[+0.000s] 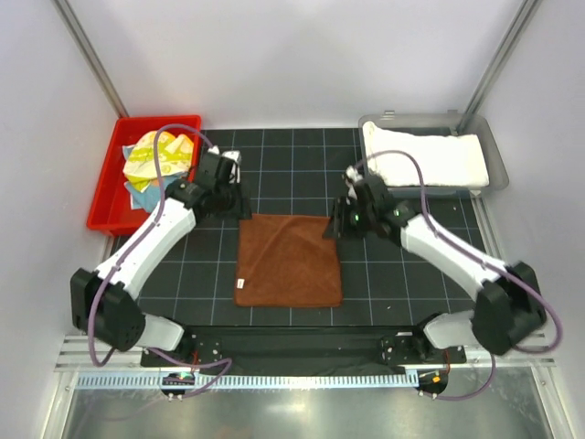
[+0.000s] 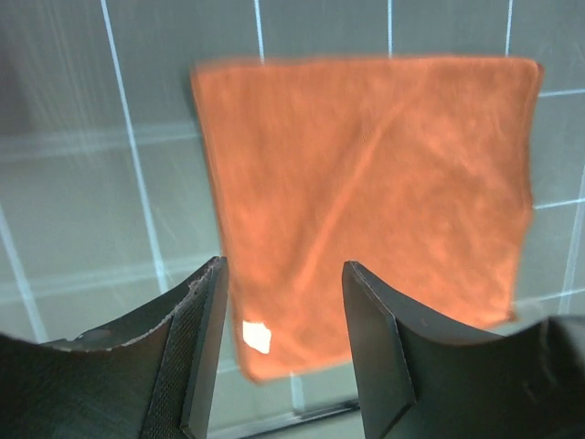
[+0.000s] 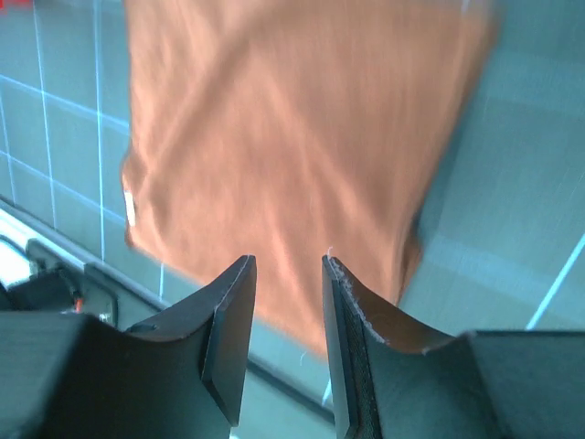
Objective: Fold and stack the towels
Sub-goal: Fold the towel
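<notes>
A rust-brown towel (image 1: 289, 261) lies spread flat on the black gridded mat, also seen in the left wrist view (image 2: 366, 201) and the right wrist view (image 3: 292, 137). My left gripper (image 1: 239, 206) hovers at its far left corner, jaws open and empty (image 2: 283, 302). Over the far right corner my right gripper (image 1: 335, 224) is open too, with nothing between its fingers (image 3: 288, 274). A yellow towel with green print (image 1: 155, 155) and a light blue towel (image 1: 137, 194) lie bunched in a red bin (image 1: 102, 197). A white towel (image 1: 425, 160) rests in a grey tray (image 1: 498, 155).
The red bin stands at the mat's far left corner, the grey tray at the far right. White walls and metal posts close in the sides and back. A metal rail (image 1: 302, 377) runs along the near edge by the arm bases.
</notes>
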### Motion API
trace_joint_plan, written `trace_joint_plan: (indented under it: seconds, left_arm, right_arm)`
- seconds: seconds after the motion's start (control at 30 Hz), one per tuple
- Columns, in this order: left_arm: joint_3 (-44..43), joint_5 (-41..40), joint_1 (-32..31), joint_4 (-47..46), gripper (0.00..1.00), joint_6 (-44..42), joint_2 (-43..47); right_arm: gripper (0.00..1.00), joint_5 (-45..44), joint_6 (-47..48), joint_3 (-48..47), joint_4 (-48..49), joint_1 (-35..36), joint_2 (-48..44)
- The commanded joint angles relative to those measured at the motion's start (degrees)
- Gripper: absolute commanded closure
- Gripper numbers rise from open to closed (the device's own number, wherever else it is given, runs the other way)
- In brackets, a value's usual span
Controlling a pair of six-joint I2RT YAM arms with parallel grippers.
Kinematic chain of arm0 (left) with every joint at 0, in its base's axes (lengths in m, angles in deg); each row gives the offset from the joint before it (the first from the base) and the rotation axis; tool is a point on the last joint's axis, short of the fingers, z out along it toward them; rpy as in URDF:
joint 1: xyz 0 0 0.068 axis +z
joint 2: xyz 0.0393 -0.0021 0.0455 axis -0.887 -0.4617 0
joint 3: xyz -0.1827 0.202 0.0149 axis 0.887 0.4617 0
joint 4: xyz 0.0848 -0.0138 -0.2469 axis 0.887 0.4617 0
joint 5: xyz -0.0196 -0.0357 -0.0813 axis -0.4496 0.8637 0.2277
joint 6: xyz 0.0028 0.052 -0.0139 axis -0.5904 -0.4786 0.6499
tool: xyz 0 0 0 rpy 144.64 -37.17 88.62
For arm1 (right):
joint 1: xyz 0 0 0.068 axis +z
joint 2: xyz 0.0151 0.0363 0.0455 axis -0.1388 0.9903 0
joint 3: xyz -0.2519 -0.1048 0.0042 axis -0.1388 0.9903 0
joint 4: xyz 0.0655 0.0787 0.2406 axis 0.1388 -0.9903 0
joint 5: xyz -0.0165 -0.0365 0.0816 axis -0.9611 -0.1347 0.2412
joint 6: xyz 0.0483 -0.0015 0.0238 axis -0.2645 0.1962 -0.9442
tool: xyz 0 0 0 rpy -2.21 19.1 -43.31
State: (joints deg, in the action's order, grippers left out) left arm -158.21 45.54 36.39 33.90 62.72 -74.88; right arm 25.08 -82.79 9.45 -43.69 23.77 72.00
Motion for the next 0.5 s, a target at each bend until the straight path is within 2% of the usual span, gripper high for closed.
trace_joint_plan:
  seconds: [0.0, 0.07, 0.13, 0.3, 0.47]
  left_arm:
    - [-4.91, 7.14, 4.04, -3.9, 0.44, -18.24, -5.37]
    - [-4.93, 14.14, 7.46, -6.81, 0.46, -21.69, -7.4]
    - [-6.32, 16.99, 9.57, -8.4, 0.46, -25.37, -11.18]
    - [-9.93, 23.23, 10.64, -9.64, 0.46, -32.59, -20.32]
    - [-17.13, 26.49, 11.52, -3.94, 0.47, -39.09, -30.87]
  right_arm:
    - [0.58, 5.76, 16.78, -12.59, -4.0, -4.23, 9.84]
    - [0.58, 6.73, 20.49, -20.42, -7.25, -6.34, 17.11]
    - [0.58, 8.56, 24.61, -26.74, -9.28, -8.18, 21.44]
    - [0.59, 11.39, 31.66, -35.81, -14.9, -12.41, 34.26]
    - [0.6, 10.95, 39.92, -44.7, -22.37, -12.67, 42.73]
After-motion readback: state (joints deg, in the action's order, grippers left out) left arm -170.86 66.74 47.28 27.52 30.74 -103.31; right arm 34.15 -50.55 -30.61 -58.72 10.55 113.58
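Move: The brown towel's far left corner lies about 5 cm ahead of the left hand, 2 cm to its left and 16 cm below. The towel's white tag is some 13 cm back, 1 cm left, and the red bin about 17 cm ahead, 28 cm left. From the right hand, the towel's far right corner is some 10 cm ahead, 2 cm right and 11 cm down; the tray with the white towel is about 26 cm ahead, 29 cm right. Forward and then down, both hands reach for the brown towel's two far corners, nothing in their fingers. The left hand goes about 9 cm forward, sinking nearly as much and turning some 25 degrees clockwise; the right sweeps 15 cm out, rises slightly before dropping, and turns counter-clockwise. Both keep their fingers partly open, ending above the table just beyond the far edge, still clear of the cloth. ##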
